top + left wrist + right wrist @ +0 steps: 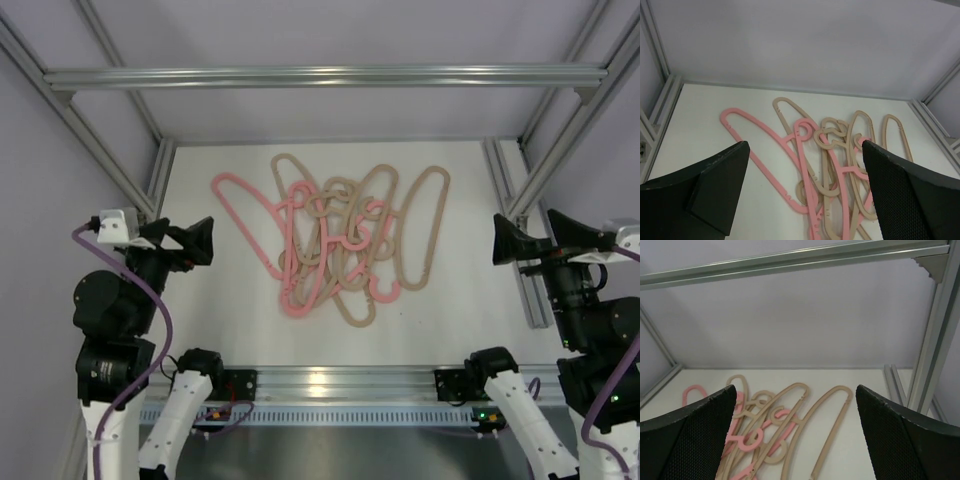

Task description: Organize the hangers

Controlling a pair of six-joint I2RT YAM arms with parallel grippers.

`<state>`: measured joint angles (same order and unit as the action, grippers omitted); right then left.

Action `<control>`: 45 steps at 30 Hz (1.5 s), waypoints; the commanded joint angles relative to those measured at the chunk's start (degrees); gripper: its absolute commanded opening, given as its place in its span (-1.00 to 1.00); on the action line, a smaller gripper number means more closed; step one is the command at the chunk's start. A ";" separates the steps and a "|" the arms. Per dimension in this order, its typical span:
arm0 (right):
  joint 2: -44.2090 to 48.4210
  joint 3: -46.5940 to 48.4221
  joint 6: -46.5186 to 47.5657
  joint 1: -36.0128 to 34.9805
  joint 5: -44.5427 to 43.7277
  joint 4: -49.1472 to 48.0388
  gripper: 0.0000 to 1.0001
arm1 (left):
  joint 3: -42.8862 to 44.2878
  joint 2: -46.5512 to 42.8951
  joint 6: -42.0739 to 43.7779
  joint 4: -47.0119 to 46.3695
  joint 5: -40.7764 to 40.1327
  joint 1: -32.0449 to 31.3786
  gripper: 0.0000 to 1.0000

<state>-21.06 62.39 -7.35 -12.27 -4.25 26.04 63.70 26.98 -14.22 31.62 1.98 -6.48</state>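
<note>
Several pink and beige hangers lie flat in a tangled pile in the middle of the white table. One pink hanger sticks out at the pile's left and one beige hanger lies at its right. My left gripper hovers left of the pile, open and empty. My right gripper hovers right of it, open and empty. In the left wrist view the pink hanger lies ahead between my open fingers. In the right wrist view the beige hanger lies ahead between my open fingers.
A silver metal bar spans the frame above the back of the table and shows in the right wrist view. Aluminium posts and rails stand along both sides. The white table ends at a front rail.
</note>
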 commanded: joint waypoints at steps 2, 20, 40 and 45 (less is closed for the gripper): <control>-3.36 -1.57 -1.60 -1.00 5.21 -2.67 0.99 | -0.77 3.95 -2.74 -0.07 4.68 -0.20 0.96; -30.70 -15.27 -14.26 -1.70 26.49 -7.05 0.99 | 3.00 42.69 -14.25 3.72 -1.33 -19.87 0.96; -32.73 -22.31 -16.11 -2.40 25.35 -12.77 0.99 | 11.71 78.04 -21.29 3.72 -19.38 -37.82 0.17; -33.17 -22.75 -16.11 -2.41 25.34 -13.21 0.99 | 10.30 78.58 -21.91 3.80 -18.94 -37.82 -0.31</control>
<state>-53.91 39.72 -23.20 -13.52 20.88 17.12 74.67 105.82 -35.07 36.07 -15.55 -44.34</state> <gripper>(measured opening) 0.993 0.379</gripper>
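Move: Low in the pile's middle, the hooked pink hanger's long bar lies about 11 cm ahead of the left hand, 22 to its right and 37 below. The wide left pink hanger lies about 20 ahead and 7 right of that hand, and the loose pink hook some 4 ahead, 36 right, both equally low. From the right hand, that bar is roughly 13 ahead, 36 left and 40 below; the outermost beige hanger is 23 ahead and 13 left. Swooping down some 36 cm, the left hand first reaches forward, then swings about 20 cm right onto the hooked pink hanger, tipping its fingers steeply down. Near the table they narrow from wide open to under half, either side of the bar below the hook's stem. The right hand drops about 27 cm, also forward and left towards the pile's right side, and hovers open, fingers tipped down. ##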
